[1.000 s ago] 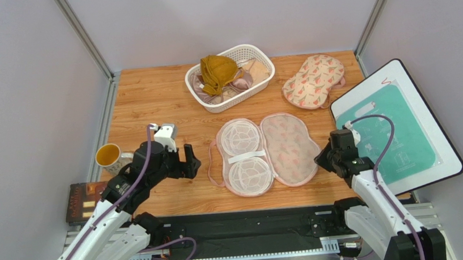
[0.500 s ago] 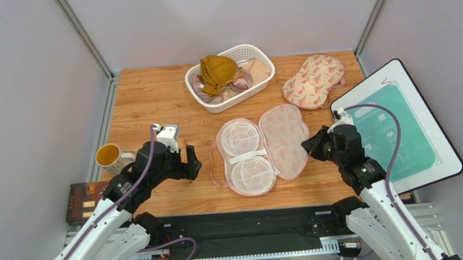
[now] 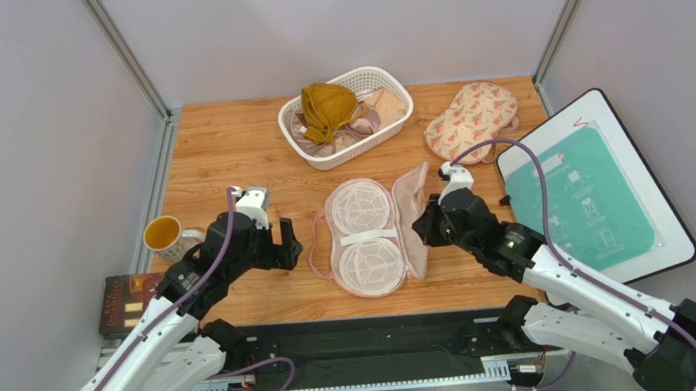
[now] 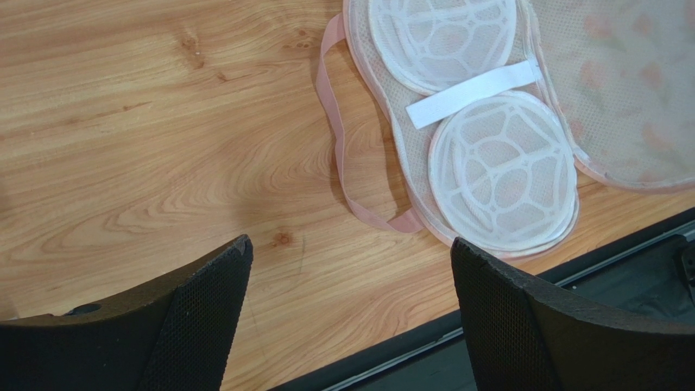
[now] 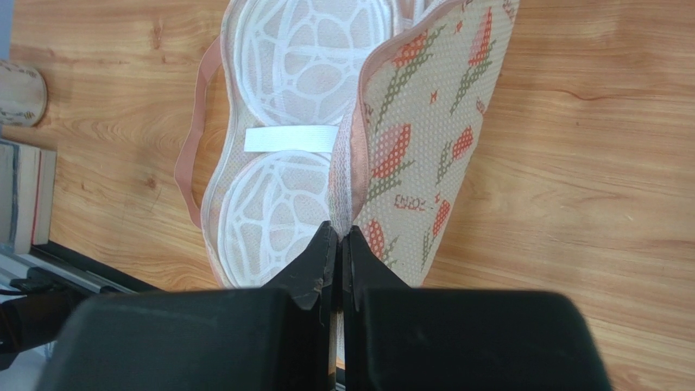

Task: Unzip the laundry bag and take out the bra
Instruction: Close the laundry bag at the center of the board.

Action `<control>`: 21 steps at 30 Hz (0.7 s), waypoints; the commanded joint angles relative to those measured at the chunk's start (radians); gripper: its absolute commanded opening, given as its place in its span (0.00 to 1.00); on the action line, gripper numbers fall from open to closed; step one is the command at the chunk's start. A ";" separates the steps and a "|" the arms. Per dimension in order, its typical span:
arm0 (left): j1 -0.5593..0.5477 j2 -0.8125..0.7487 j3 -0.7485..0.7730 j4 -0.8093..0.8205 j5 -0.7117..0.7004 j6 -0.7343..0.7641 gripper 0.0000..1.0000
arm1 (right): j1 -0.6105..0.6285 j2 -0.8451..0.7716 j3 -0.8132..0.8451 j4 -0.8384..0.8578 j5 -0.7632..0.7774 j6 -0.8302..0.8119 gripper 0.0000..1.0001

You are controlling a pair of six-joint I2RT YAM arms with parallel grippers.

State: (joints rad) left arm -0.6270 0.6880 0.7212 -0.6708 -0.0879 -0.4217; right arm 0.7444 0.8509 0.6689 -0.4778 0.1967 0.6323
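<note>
The laundry bag (image 3: pixel 365 237) lies unzipped in the middle of the table, its white mesh cups (image 4: pixel 489 163) facing up. My right gripper (image 3: pixel 427 229) is shut on the pink-edged rim of its floral flap (image 5: pixel 416 122), which stands upright beside the mesh half (image 5: pixel 285 187). To the left of the bag my left gripper (image 3: pixel 287 244) hovers open over bare wood (image 4: pixel 351 252), holding nothing, near the bag's pink strap loop (image 4: pixel 343 171). The mustard bra (image 3: pixel 326 107) lies on top in the white basket (image 3: pixel 348 152) at the back.
A second floral bag (image 3: pixel 471 121) lies at the back right. A white board with a teal sheet (image 3: pixel 592 196) sits on the right. A mug (image 3: pixel 164 234) and a dark box (image 3: pixel 127 303) are at the left edge. Other bras fill the basket.
My right gripper has swung left and forward with the flap in its grip, lifting it from flat on the table to upright. The left arm has stayed put.
</note>
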 commanded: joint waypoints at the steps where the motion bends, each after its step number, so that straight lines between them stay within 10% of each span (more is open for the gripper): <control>1: -0.002 -0.002 0.023 0.000 -0.012 -0.012 0.96 | 0.110 0.068 0.080 0.071 0.109 0.010 0.00; 21: -0.002 -0.022 0.023 -0.007 -0.012 -0.017 0.96 | 0.368 0.415 0.185 0.257 0.124 0.087 0.00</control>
State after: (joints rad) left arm -0.6270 0.6750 0.7212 -0.6777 -0.0921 -0.4252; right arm 1.0836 1.2320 0.8017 -0.3107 0.3130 0.6888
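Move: My right hand already pinches the raised flap's rim. The laundry bag's open lower half, where the flap is going, lies about 13 cm to the left, 4 cm ahead and 12 cm below. The pink strap is roughly 23 cm left and 3 cm ahead; the white basket stands some 34 cm ahead and 14 cm left. From my left hand that lower half lies about 17 cm right, 4 cm ahead and 14 cm down. With my right fingers staying shut on the flap's rim, I sweep it about 11 cm left over the bag's lower half, easing back 2 cm or so. I stay nearly level at first, then sink about 3 cm towards the bag, turning my wrist some 10 degrees counter-clockwise. ##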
